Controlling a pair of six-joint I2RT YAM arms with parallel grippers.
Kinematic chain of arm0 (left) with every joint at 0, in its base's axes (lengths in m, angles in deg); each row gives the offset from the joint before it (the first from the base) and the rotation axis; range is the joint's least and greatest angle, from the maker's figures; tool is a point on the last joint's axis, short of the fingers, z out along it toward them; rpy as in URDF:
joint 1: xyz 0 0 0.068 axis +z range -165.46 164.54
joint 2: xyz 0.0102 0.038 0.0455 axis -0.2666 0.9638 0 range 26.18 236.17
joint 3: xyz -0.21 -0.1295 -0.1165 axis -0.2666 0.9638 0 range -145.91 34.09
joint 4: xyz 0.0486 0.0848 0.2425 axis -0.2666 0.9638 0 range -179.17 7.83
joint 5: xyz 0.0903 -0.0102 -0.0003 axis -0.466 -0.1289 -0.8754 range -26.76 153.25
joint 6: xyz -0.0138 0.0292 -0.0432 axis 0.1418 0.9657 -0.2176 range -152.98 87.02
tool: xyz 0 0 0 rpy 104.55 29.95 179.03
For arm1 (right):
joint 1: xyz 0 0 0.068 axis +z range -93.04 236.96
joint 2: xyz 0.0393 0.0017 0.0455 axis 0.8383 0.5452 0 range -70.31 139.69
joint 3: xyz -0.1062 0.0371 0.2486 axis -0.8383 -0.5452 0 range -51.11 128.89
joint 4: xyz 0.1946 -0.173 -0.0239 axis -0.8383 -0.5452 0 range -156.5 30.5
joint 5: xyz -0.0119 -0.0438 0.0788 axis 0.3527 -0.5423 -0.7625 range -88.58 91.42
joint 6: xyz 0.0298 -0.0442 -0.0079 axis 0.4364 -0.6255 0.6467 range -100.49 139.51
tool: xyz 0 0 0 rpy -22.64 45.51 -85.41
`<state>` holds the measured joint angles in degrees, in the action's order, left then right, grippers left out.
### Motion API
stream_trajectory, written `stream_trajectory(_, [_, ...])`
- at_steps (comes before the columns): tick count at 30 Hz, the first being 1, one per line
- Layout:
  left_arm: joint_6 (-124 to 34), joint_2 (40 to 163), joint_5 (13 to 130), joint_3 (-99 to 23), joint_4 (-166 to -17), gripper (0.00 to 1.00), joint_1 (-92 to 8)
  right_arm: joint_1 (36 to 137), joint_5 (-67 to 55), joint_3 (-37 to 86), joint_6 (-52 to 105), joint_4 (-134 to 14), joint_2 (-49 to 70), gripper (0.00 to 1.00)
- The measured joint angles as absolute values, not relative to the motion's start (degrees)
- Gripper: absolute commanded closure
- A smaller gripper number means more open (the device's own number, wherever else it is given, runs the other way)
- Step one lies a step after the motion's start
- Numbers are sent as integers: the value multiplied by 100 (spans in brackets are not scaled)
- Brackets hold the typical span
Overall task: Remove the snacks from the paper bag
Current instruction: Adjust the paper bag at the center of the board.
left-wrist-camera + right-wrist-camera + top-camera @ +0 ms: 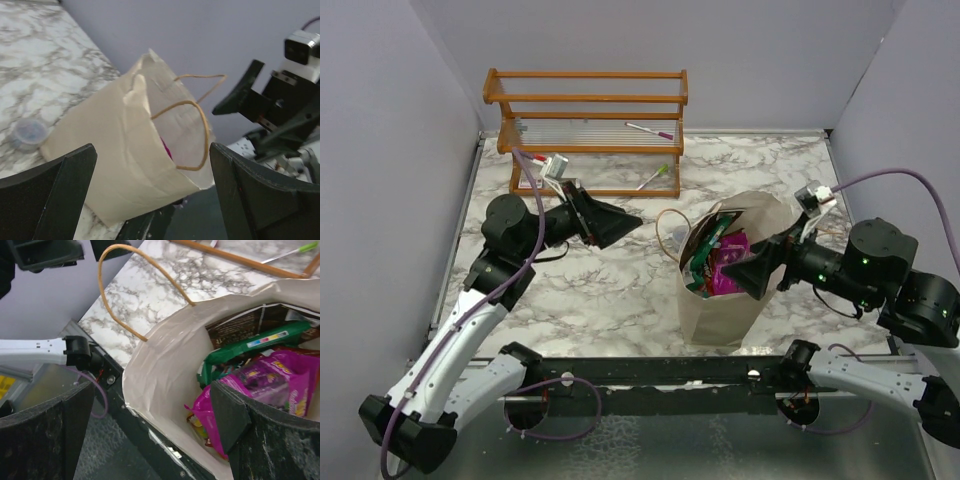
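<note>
The cream paper bag stands upright right of centre, mouth open. Inside it lie snacks: a magenta packet, a green one and a dark brown one. The right wrist view shows the magenta packet and the green packet close up. My right gripper is open at the bag's mouth. Both fingers are above the bag, touching neither the magenta packet nor the bag's wall. My left gripper is open and empty, left of the bag, apart from it.
A wooden rack with pens stands at the back. A small clear cup sits on the marble beside the bag. One of the bag's tan string handles loops out to the left. Grey walls close in both sides.
</note>
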<state>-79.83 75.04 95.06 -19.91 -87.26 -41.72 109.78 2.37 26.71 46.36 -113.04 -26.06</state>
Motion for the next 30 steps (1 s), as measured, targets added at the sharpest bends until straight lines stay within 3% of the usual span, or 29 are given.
stream_trajectory(5, [-8744, 7805, 10579, -1462, -10352, 1, -4214, 10978, 639, 2787, 4651, -11494, -2831, 1])
stream_trajectory(13, [-9170, 8472, 10944, -1493, -11216, 3, -4649, 10978, 873, 2822, 4830, -11564, -3091, 1])
stream_trajectory(23, [-9238, 8645, 10784, -1523, -11360, 18, -5263, 10978, 928, 2824, 4878, -11553, -3121, 1])
stream_trajectory(30, [-9133, 8826, 10568, -1733, -11393, 43, -5460, 10978, 932, 2859, 4878, -11536, -3095, 1])
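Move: The bag's left-side handle stands up roughly 10 cm to the right of my left hand, some 3 cm back and a couple of centimetres lower. Beyond it in the open bag, the green snack pack lies about 17 cm right, 6 cm back and 10 cm below; the purple snack pack is 22 cm right, 5 cm back and equally low. From my right hand that same handle lies about 15 cm left, 7 cm ahead and 4 cm lower. I carry my left hand about 8 cm right and some 5 cm back to the bag's left-side handle, nearly level, swinging its fingers some 25 degrees clockwise so they point across at the loop, then start closing them from wide open to about two-thirds. Meanwhile my open right hand backs off from the handle, to the right and a little up. ##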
